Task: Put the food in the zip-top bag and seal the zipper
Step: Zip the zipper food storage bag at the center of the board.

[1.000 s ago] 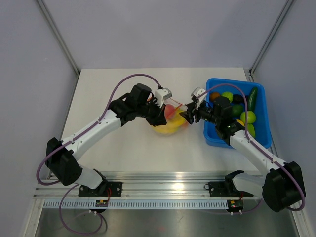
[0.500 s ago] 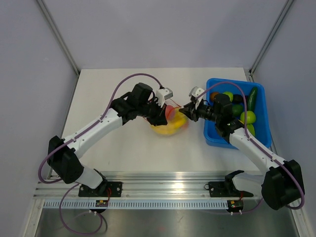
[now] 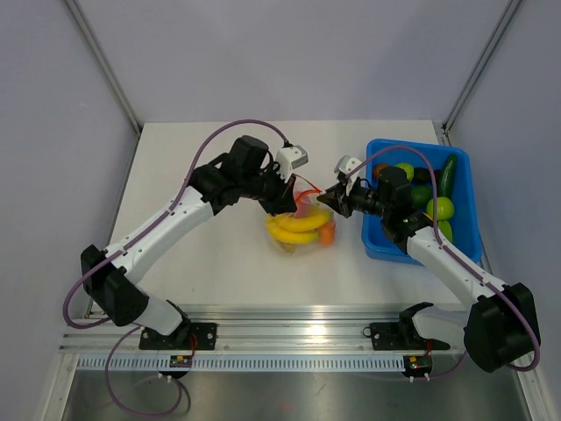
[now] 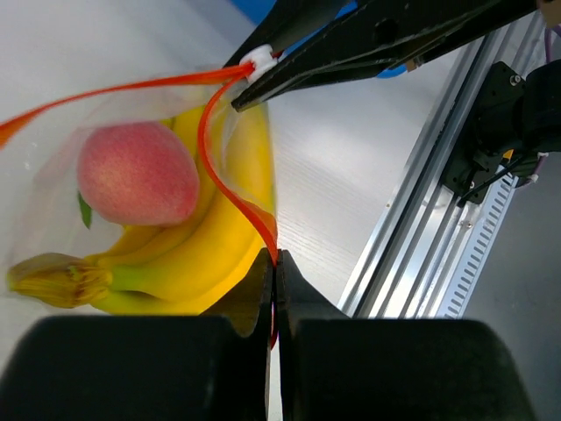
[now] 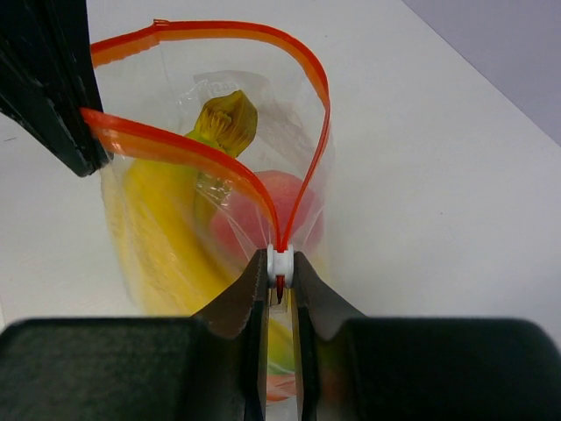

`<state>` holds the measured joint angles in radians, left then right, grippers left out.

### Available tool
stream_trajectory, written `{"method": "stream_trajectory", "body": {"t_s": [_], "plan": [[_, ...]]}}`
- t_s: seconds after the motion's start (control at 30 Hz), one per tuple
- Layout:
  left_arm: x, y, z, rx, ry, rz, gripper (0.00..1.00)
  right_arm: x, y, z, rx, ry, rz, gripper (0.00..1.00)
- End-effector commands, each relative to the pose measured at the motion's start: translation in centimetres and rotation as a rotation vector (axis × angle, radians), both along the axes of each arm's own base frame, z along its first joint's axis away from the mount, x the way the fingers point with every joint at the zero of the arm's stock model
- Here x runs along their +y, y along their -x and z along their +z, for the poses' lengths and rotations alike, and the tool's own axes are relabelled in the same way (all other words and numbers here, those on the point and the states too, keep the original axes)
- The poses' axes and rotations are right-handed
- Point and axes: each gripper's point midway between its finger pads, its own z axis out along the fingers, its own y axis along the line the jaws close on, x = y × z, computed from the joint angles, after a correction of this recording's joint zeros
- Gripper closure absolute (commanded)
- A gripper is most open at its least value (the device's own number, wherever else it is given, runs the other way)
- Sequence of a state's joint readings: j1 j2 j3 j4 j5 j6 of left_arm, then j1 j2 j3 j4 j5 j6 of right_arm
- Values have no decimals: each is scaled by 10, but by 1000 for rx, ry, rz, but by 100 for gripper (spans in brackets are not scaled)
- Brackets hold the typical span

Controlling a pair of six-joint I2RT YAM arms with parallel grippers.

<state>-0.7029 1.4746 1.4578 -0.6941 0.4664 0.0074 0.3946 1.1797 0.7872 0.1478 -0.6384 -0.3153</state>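
Note:
The clear zip-top bag (image 3: 302, 230) hangs between my two grippers with its mouth open. Inside are yellow bananas (image 4: 206, 250) and a pink-red peach (image 4: 136, 173); both also show in the right wrist view, bananas (image 5: 158, 237) and peach (image 5: 282, 206). My left gripper (image 4: 273, 260) is shut on one end of the orange-red zipper (image 4: 223, 171). My right gripper (image 5: 280, 265) is shut on the zipper's white slider (image 5: 280, 260) at the other end. From above, the left gripper (image 3: 287, 202) and right gripper (image 3: 326, 202) face each other across the bag.
A blue bin (image 3: 379, 247) at the right holds green fruit (image 3: 441, 209), a cucumber (image 3: 448, 174) and other toys. An aluminium rail (image 3: 298, 338) runs along the table's near edge, and slanted frame posts (image 3: 105, 66) stand at the back corners.
My right gripper's jaws closed onto the white slider. The left gripper rose slightly, and the bag now hangs between the two grippers.

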Motion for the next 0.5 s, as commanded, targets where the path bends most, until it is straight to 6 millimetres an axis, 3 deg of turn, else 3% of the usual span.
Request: {"method": "stream_trajectory", "body": {"t_s": [0.0,0.1,0.2,0.3,0.33,0.43,0.47], "plan": [[7,-10,58,-190,65,8,100,-1,-6,18,-58,-11,-4,100],[7,-16,72,-238,67,9,96,-2,-6,17,-57,-8,-5,100],[4,-25,70,-249,37,4,88,-2,-4,19,-61,-10,-7,100],[1,-25,75,-249,26,-29,66,-3,-3,22,-66,-15,-6,100],[1,-24,71,-236,8,-43,39,-3,-2,22,-66,-15,-6,100],[0,-23,77,-247,22,-52,14,-2,1,28,-71,-21,9,100],[-2,-22,79,-251,34,-58,14,0,4,30,-72,-26,25,100]]}}
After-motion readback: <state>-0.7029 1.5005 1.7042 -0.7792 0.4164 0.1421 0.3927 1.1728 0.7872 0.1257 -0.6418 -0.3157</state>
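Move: The left fingers already pinch a stretch of the bag's orange rim. The white zipper slider lies about 7 cm to the left hand's right, 5 cm farther out and nearly level; the right fingers already hold it right at their hand point. Inside the bag, the peach sits some 4 cm to the right of the left hand, 4 cm ahead and 8 below; the bananas are about 3 cm right, 1 cm ahead and 10 below. The left fingers let go of the orange rim, opening from shut to nearly wide once the hand is already climbing. The left hand rises about 7 cm, drifting a little forward and rolling some 15 degrees, so it comes away above the bag mouth and the slider. The right hand stays put and keeps its pinch on the slider. ##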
